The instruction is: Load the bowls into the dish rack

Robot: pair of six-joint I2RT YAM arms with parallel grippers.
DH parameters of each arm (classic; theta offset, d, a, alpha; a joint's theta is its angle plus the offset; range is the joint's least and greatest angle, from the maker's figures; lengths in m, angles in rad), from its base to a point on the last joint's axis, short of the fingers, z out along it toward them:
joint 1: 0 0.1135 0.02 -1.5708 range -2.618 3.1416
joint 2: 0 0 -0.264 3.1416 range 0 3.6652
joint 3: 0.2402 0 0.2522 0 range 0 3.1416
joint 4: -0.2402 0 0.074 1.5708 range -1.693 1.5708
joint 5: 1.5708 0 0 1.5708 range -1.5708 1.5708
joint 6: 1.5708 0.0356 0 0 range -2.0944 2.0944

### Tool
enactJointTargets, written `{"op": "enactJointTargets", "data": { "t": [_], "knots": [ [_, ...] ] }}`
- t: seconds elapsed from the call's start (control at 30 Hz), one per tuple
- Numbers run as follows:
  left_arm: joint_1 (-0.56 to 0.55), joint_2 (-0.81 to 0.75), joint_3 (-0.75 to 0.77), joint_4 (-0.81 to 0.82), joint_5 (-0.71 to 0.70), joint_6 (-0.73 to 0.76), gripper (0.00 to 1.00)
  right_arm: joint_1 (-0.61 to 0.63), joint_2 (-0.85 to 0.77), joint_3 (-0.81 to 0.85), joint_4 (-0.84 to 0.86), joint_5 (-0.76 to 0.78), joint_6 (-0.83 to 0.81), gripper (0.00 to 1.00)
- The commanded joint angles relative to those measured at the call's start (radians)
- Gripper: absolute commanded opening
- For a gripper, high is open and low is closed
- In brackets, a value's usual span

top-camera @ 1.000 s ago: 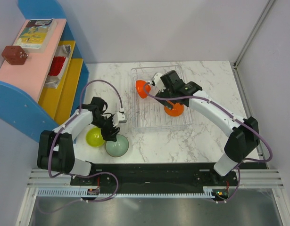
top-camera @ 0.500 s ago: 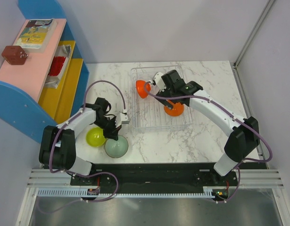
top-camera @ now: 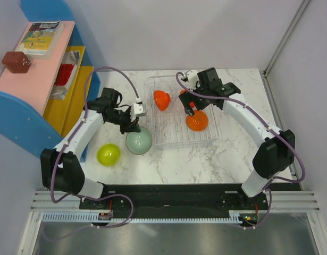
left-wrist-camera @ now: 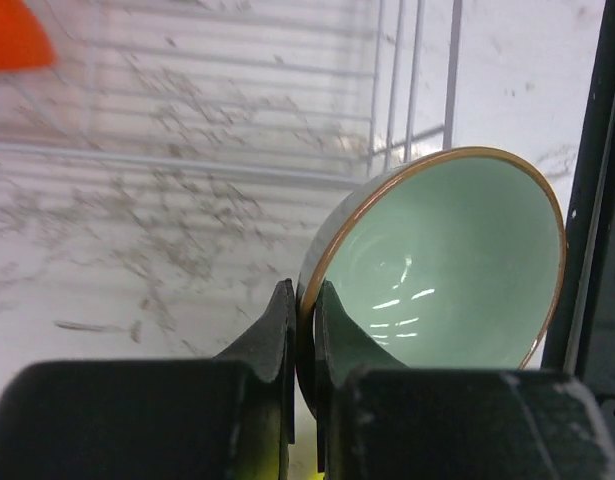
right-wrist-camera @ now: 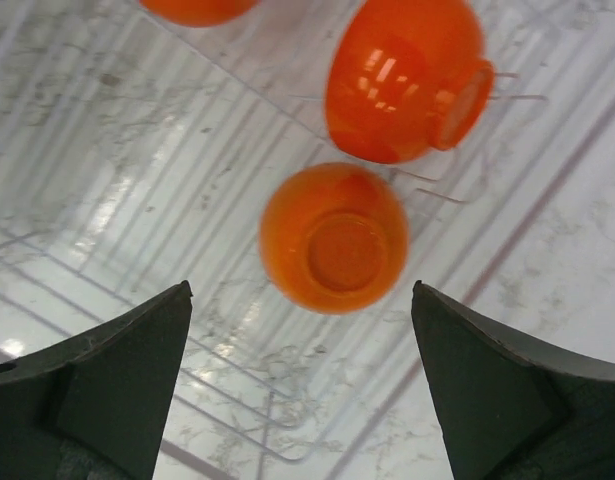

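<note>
My left gripper (top-camera: 132, 124) (left-wrist-camera: 305, 300) is shut on the rim of the pale grey-green bowl (top-camera: 139, 142) (left-wrist-camera: 447, 270). The bowl hangs tilted on its side beside the near left corner of the clear dish rack (top-camera: 206, 139) (left-wrist-camera: 417, 90). On the table to the left lies a lime-yellow bowl (top-camera: 108, 154). My right gripper (top-camera: 189, 104) (right-wrist-camera: 302, 287) stands open above the rack. Below it an orange bowl (top-camera: 196, 121) (right-wrist-camera: 334, 238) lies upside down and a second (right-wrist-camera: 402, 80) on its side. A third orange bowl (top-camera: 161, 100) (right-wrist-camera: 197, 8) (left-wrist-camera: 12, 35) sits at the rack's left.
A blue, pink and yellow shelf unit (top-camera: 41, 85) stands along the left side, holding a book (top-camera: 41, 34) and a brown object (top-camera: 16, 61). Grey walls close the back and right. The left arm's purple cable (top-camera: 107, 71) loops over the table's back left.
My left gripper shut on the grey-green bowl's rim and carried it up and right to the rack's corner. My right gripper turned above the rack, staying open.
</note>
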State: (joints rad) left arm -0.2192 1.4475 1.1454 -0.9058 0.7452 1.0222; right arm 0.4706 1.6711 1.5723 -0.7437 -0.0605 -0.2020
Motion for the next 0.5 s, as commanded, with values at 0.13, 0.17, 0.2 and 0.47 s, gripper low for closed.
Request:
{"op": "enactJointTargets", "data": {
  "t": [0.13, 0.17, 0.2, 0.47],
  "knots": [
    [0.0, 0.023, 0.295, 0.03, 0.246, -0.154, 0.02, -0.043, -0.023, 0.029, 0.029, -0.56, 0.116, 0.98],
    [0.0, 0.028, 0.31, 0.03, 0.247, -0.169, 0.02, -0.049, -0.028, 0.025, 0.043, -0.587, 0.124, 0.98],
    [-0.003, 0.039, 0.326, 0.038, 0.243, -0.18, 0.02, -0.052, -0.031, 0.019, 0.052, -0.622, 0.139, 0.98],
    [-0.068, 0.154, 0.356, 0.255, 0.111, -0.336, 0.02, -0.092, -0.08, -0.089, 0.257, -0.932, 0.315, 0.98]
  ]
}}
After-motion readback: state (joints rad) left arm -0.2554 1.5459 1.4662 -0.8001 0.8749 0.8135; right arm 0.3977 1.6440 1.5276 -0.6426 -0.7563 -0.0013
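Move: The green bowl hangs from my left hand by its rim, its middle about 5 cm behind and 1 cm right of my fingers. I'm taking it to my right hand, some 9 cm farther out, 21 cm to the right and 6 cm higher. The nearest racked orange bowl stands 18 cm ahead, 10 cm right and 7 cm below. From my right hand, the green bowl is about 14 cm back, 20 cm left and 8 cm down; another orange bowl lies level, 5 cm right and 14 cm below. Still pinching the green bowl's rim, I carry it with my left hand about 10 cm up while going forward and right over the rack's near-left part, towards my right hand. My empty right hand comes to meet it, left and back with a small rise, rolling some 40 degrees so its wide-open fingers swing round to point left at the bowl. ##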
